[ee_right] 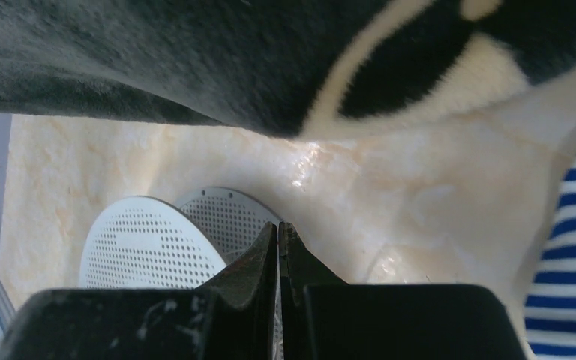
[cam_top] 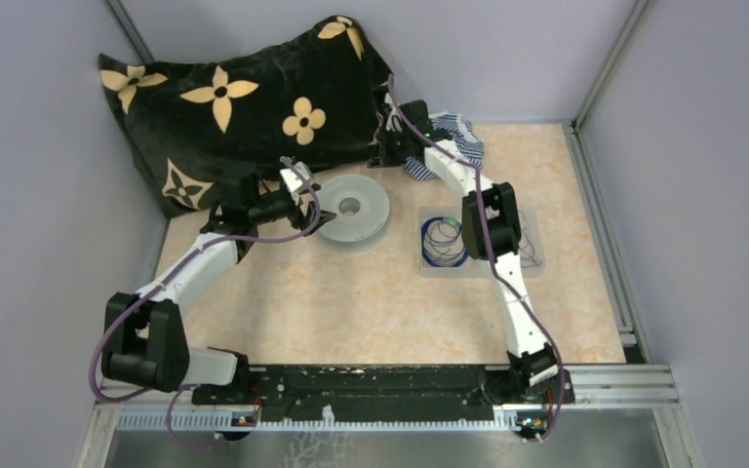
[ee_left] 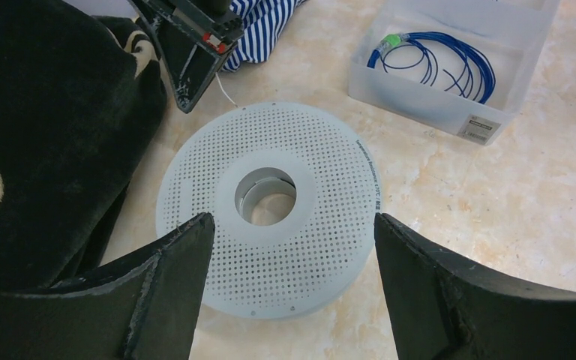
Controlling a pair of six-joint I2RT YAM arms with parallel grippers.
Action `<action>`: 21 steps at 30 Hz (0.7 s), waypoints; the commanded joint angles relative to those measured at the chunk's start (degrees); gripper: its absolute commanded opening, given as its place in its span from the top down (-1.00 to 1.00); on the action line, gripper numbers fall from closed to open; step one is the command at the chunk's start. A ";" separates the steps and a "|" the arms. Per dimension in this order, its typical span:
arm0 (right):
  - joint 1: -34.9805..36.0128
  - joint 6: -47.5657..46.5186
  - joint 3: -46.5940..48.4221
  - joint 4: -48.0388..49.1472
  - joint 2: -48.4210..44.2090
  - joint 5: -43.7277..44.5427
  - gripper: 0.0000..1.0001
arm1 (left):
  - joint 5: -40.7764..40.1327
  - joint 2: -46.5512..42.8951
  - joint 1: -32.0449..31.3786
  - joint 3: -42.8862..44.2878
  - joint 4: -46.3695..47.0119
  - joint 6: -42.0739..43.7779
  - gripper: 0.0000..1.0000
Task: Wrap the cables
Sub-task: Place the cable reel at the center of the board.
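Observation:
A dark blue cable coil [ee_left: 439, 61] with a green bit [ee_left: 391, 40] lies in a clear tray [ee_left: 487, 120]; the top view shows the coil [cam_top: 445, 242] beside my right arm. A pale perforated spool [ee_left: 270, 206] lies flat on the table. My left gripper [ee_left: 292, 217] hangs open over the spool, one finger on each side, touching nothing. My right gripper [ee_right: 278, 226] is shut, low by the black pillow [ee_right: 195, 60]. From its fingers [ee_left: 189, 71] a thin whitish cable [ee_left: 226, 94] runs toward the spool's rim. In the top view the right gripper [cam_top: 383, 154] sits behind the spool [cam_top: 351, 207].
A black pillow [cam_top: 234, 107] with cream flowers fills the back left corner. A blue-and-white striped cloth [cam_top: 460, 136] lies at the back, under the right arm. Grey walls enclose the table on three sides.

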 commanded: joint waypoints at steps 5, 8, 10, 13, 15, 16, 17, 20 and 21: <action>4.08 -4.56 10.77 -2.03 4.82 2.88 0.87 | -1.49 -1.13 -0.41 -1.24 0.65 1.48 -0.68; 4.97 -5.82 11.83 -2.58 5.51 2.89 0.77 | -1.74 -1.18 -0.41 -1.22 0.68 1.60 -0.68; 5.10 -6.64 12.27 -3.20 5.31 2.88 0.69 | -2.08 -1.27 -0.44 -1.37 0.67 1.86 -0.68; 5.10 -9.00 12.14 -4.04 3.82 4.12 0.56 | -2.49 -1.40 -0.45 -1.85 0.67 2.58 -0.69; 5.10 -10.49 11.97 -4.58 2.72 5.21 0.46 | -2.50 -1.34 -0.48 -2.00 0.84 2.90 -0.69; 5.10 -11.20 11.91 -4.89 2.14 5.65 0.42 | -2.48 -1.25 -0.47 -2.05 0.85 2.89 -0.69; 5.09 -11.88 11.85 -5.20 1.66 6.05 0.37 | -2.43 -1.13 -0.48 -1.92 0.87 2.94 -0.70; 5.02 -14.13 11.73 -6.04 -0.19 7.40 0.15 | -2.45 -0.91 -0.47 -1.94 0.86 2.95 -0.70; 4.93 -14.82 11.59 -6.43 -0.97 8.13 0.06 | -2.42 -0.96 -0.43 -1.93 0.85 2.94 -0.69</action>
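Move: The reel's middle lies some 11 cm back and 6 cm to the left of the right hand, about 5 cm lower. The striped cloth is about 17 cm to this hand's right and 5 cm ahead, and the cable box some 26 cm right and 18 cm back. From the left hand, the reel is about 5 cm to the right, 2 cm ahead and 14 cm below. No touch can be made out as the right hand closes in on the reel's far rim: it sweeps about 4 cm left between reel and pillow, then eases back right about 1 cm while sinking some 1.5 cm. Its shut fingers part to under half open, and the wrist rolls about 10 degrees counter-clockwise as seen from behind the hand. ##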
